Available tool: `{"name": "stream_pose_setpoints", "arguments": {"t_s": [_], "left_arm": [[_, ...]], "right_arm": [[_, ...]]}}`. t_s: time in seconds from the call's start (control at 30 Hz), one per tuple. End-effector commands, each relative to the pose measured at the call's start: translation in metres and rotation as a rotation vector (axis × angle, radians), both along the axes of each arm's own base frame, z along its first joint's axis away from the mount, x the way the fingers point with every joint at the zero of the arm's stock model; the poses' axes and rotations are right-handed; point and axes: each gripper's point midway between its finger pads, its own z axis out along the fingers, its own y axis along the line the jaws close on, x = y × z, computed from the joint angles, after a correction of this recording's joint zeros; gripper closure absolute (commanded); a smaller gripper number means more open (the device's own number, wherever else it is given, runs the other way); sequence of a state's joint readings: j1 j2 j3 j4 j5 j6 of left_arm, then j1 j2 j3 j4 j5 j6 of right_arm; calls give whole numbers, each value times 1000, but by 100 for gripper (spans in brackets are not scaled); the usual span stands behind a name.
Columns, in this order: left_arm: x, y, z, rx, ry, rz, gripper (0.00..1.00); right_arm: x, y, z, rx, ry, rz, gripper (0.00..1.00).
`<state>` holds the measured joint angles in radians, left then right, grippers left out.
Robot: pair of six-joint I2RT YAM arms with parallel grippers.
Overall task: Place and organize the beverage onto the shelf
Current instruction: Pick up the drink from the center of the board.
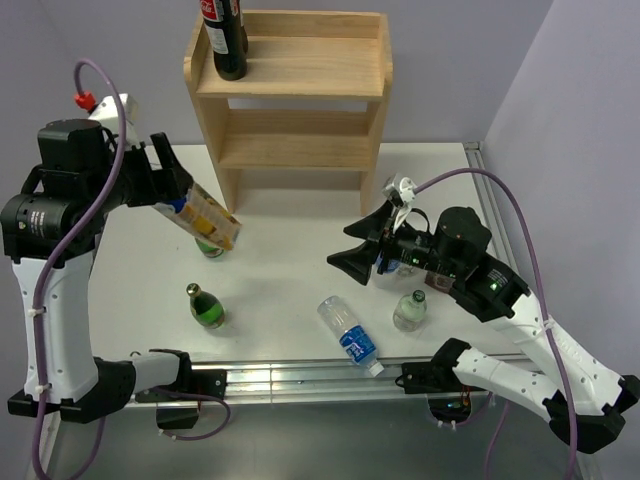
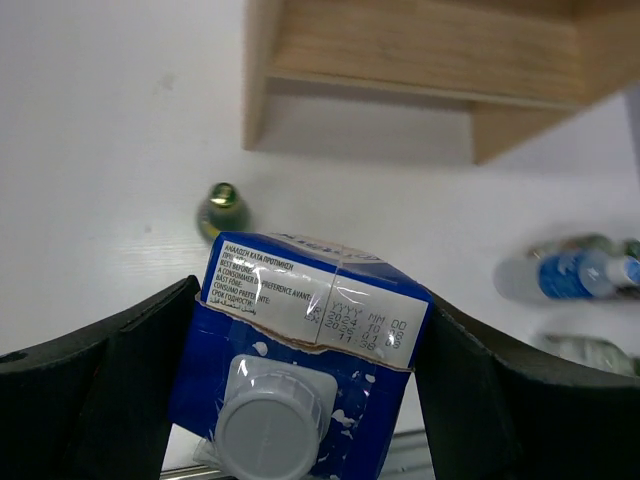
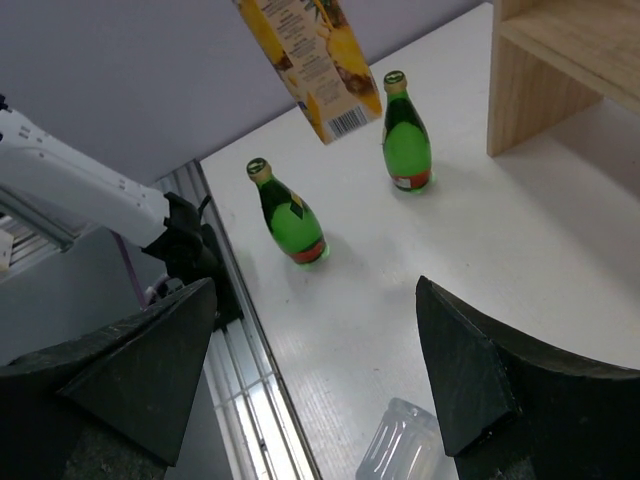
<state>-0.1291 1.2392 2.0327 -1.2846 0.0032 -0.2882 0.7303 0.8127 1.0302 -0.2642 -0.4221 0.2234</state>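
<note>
My left gripper (image 1: 178, 196) is shut on a juice carton (image 1: 208, 220), held tilted in the air to the left of the wooden shelf (image 1: 300, 110). In the left wrist view the carton's blue top with its grey cap (image 2: 300, 340) sits between the jaws of that gripper (image 2: 310, 385). A dark cola bottle (image 1: 226, 38) stands on the shelf's top board at the left. My right gripper (image 1: 356, 247) is open and empty above the table's middle right; it also shows in the right wrist view (image 3: 320, 370).
Two green bottles stand on the table, one under the carton (image 1: 210, 247) and one nearer (image 1: 206, 307). A water bottle (image 1: 348, 335) lies near the front edge. A clear bottle (image 1: 410, 311) stands beside the right arm.
</note>
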Motion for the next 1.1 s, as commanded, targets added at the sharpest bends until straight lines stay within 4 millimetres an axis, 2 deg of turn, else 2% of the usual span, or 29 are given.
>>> {"name": "stream_pose_setpoints", "arguments": {"t_s": [0.0, 0.1, 0.13, 0.17, 0.2, 0.23, 0.27, 0.3, 0.33, 0.37, 0.43, 0.47, 0.6, 0.77, 0.9, 0.97, 1.0, 1.03, 1.07], "left_arm": [[-6, -60, 110, -145, -413, -315, 100], [-11, -96, 108, -207, -388, -507, 100], [-19, -111, 106, -237, -376, -607, 100], [-19, -121, 99, -256, -357, -662, 100], [-21, -129, 103, -265, -382, -714, 100], [-29, -135, 105, -275, -400, -768, 100], [-35, -146, 95, -300, -376, -842, 100], [-41, -151, 95, -314, -385, -883, 100], [-50, -154, 109, -310, -470, -922, 100], [-51, -159, 97, -330, -451, -953, 100], [-69, -166, 108, -345, -526, -1023, 100], [-76, -173, 99, -365, -507, -1083, 100], [-95, -183, 93, -374, -527, -1187, 100], [-114, -196, 79, -385, -525, -1303, 100], [-117, -202, 73, -383, -529, -1321, 100], [-109, -204, 70, -392, -522, -1274, 100], [-103, -205, 67, -397, -519, -1245, 100], [-102, -205, 73, -395, -572, -1231, 100], [-97, -209, 63, -417, -546, -1218, 100]], "right_arm": [[-13, -3, 17, -1, -49, 57, 12], [-22, -2, 22, 3, -58, 101, 12], [-24, -2, 25, 8, -65, 111, 12], [-27, -1, 24, 1, -63, 132, 12], [-28, 1, 24, -2, -62, 148, 12], [-29, 2, 24, -9, -55, 162, 12], [-32, 4, 23, -12, -48, 182, 12], [-32, 5, 24, -13, -44, 188, 12], [-31, 7, 21, -17, -31, 194, 12], [-31, 8, 21, -17, -22, 197, 12], [-30, 12, 19, -20, -8, 212, 12], [-31, 13, 19, -20, -3, 221, 12], [-33, 16, 24, -21, 1, 250, 10], [-20, 20, 20, -46, 21, 212, 8], [-4, 19, 17, -69, 21, 134, 8], [-4, 23, 19, -46, 13, 145, 8], [-2, 26, 9, -46, 26, 152, 8], [-1, 30, 14, -17, 3, 163, 8], [-4, 33, 5, -18, 22, 192, 9]]}}
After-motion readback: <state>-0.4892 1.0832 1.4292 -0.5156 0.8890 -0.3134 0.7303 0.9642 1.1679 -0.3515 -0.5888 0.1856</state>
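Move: The left hand, already holding the juice carton by its top, has the open right gripper about 31 cm to its right, 10 cm back and 6 cm lower. Some 30 cm below the left hand stand a rear green bottle, about 9 cm ahead, and a front green bottle, 9 cm back, both straight in line. The carton's middle is roughly 28 cm left, 13 cm ahead and 3 cm below the right hand; the lying water bottle is about 33 cm beneath the right hand, 4 cm back. Keeping its pinch on the top of the carton, the left hand swings it right about 20 cm towards the open right gripper, then also draws back some 9 cm as it goes on right, near level, turning clockwise nearly 70 degrees. The right hand, fingers still wide open, eases left 2 to 3 cm and turns about 10 degrees counter-clockwise. ##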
